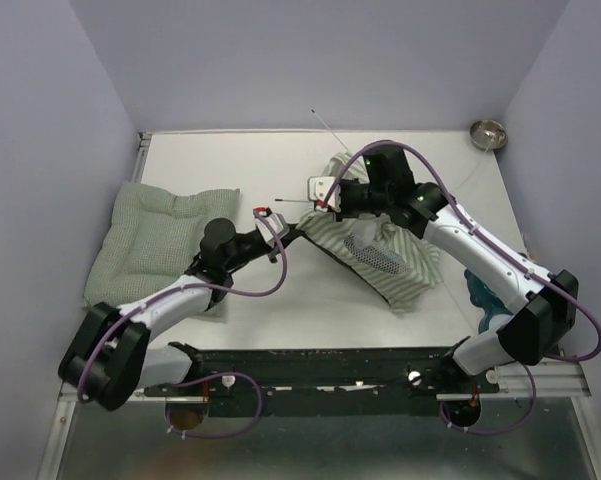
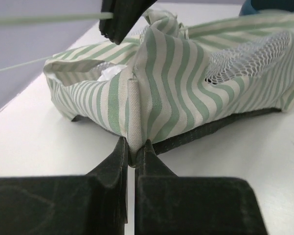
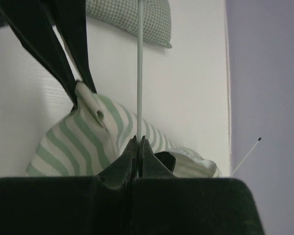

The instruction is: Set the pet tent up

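The pet tent (image 1: 385,255) lies crumpled on the white table, green-and-white striped with a grey mesh panel (image 1: 372,250). My left gripper (image 1: 292,228) is shut on the white sleeve at the tent's left corner (image 2: 133,112), the left gripper (image 2: 134,149) pinching its lower end. My right gripper (image 1: 326,204) hovers just above that corner, shut on a thin whitish pole (image 3: 140,73). In the right wrist view the right gripper (image 3: 139,140) grips the pole, which runs away toward the cushion. The tent (image 3: 78,142) lies below it. A second pole tip (image 1: 325,122) sticks out behind the tent.
A flat green checked cushion (image 1: 160,235) lies at the left of the table. A small metal bowl (image 1: 487,133) stands at the far right corner. Something blue (image 1: 477,292) sits by the right arm's base. Lilac walls enclose the table.
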### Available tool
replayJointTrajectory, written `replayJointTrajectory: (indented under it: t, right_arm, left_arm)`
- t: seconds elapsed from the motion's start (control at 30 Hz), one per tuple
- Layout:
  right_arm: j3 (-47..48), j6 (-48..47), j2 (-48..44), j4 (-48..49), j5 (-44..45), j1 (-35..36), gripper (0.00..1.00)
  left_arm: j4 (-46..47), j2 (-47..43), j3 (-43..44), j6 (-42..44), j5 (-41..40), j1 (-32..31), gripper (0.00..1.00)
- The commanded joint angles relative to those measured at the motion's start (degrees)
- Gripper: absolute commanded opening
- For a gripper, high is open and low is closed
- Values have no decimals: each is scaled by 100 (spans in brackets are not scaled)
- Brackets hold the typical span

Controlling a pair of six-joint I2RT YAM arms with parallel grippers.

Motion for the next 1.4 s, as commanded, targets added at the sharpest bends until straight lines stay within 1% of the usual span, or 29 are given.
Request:
replayJointTrajectory:
  t: [0.0, 0.13, 0.27, 0.37, 0.57, 0.7, 0.83, 0.9, 0.97, 1.0, 1.03, 1.07, 1.17, 1.2, 1.33, 1.37]
  right_arm:
    - [-394, -310, -9, -176, 349, -133, 1]
    - [-649, -424, 114, -89, 376, -168, 1]
    - [-922, -538, 88, 122, 235, -212, 1]
    - [-1071, -608, 53, 114, 60, -212, 1]
    - [-1151, -907, 219, -228, -169, -203, 1]
    - [-1107, -942, 474, -317, -29, -203, 1]
    - [-1256, -1232, 624, -282, 191, -203, 1]
    - [-1187, -1119, 711, -342, 191, -203, 1]
    - [-1037, -926, 782, -422, -1, -212, 1]
    - [-950, -829, 782, -466, -159, -203, 6]
    - [-862, -715, 782, -501, -343, -203, 13]
    - [-756, -540, 773, -527, -519, -203, 18]
    - [-396, -319, 808, -685, -1047, -151, 22]
    - [-308, -301, 852, -729, -1153, -116, 25]
    - [35, -266, 1054, -852, -1320, 121, 42]
    - [140, -231, 1107, -879, -1364, 165, 49]
  left_arm:
    - [-3241, -1050, 158, 1667, 587, 277, 0]
    - [-4973, -1666, 335, 2607, 544, 549, 0]
    - [-6020, -1957, 466, 3154, 394, 839, 0]
    - [-6566, -2036, 572, 3479, 551, 1226, 0]
    - [-7094, -2230, 695, 3867, 701, 1499, 0]
    - [-7393, -2203, 792, 3805, 947, 1640, 0]
    - [-7306, -2273, 722, 3796, 878, 1701, 0]
    - [-7324, -2282, 687, 3972, 834, 1701, 0]
    - [-7262, -2282, 651, 4025, 834, 1701, 0]
    - [-7227, -2273, 660, 4025, 834, 1701, 0]
    - [-7218, -2265, 651, 4060, 877, 1701, 0]
    - [-7210, -2247, 634, 4086, 912, 1701, 0]
    - [-7043, -2273, 590, 4095, 939, 1701, 0]
    - [-6990, -2308, 572, 4095, 965, 1701, 0]
    - [-7025, -2537, 555, 4174, 1036, 1701, 0]
    - [-7042, -2598, 537, 4192, 1044, 1701, 0]
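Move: The left gripper already pinches the tent's corner; bare table for it lies about 12 cm left, 6 back and 17 below, with the checked cushion's middle some 33 cm left, 3 farther out. The held pole's tip stands about 6 cm left of this hand, 3 ahead and 9 above. From the right hand, which grips that pole, the tent's middle is roughly 9 cm right, 2 ahead and 19 below; the pinched corner is 5 left, 3 back, 7 below. Keep the left gripper shut on the tent's corner and draw it about 11 cm left towards the cushion, also back and down, tipping the fingers some 30 degrees downward. Meanwhile lower the right hand about 11 cm towards the tent with the pole still gripped, easing back and turning slightly counter-clockwise, then open its fingers to let the pole go and rise a little. ##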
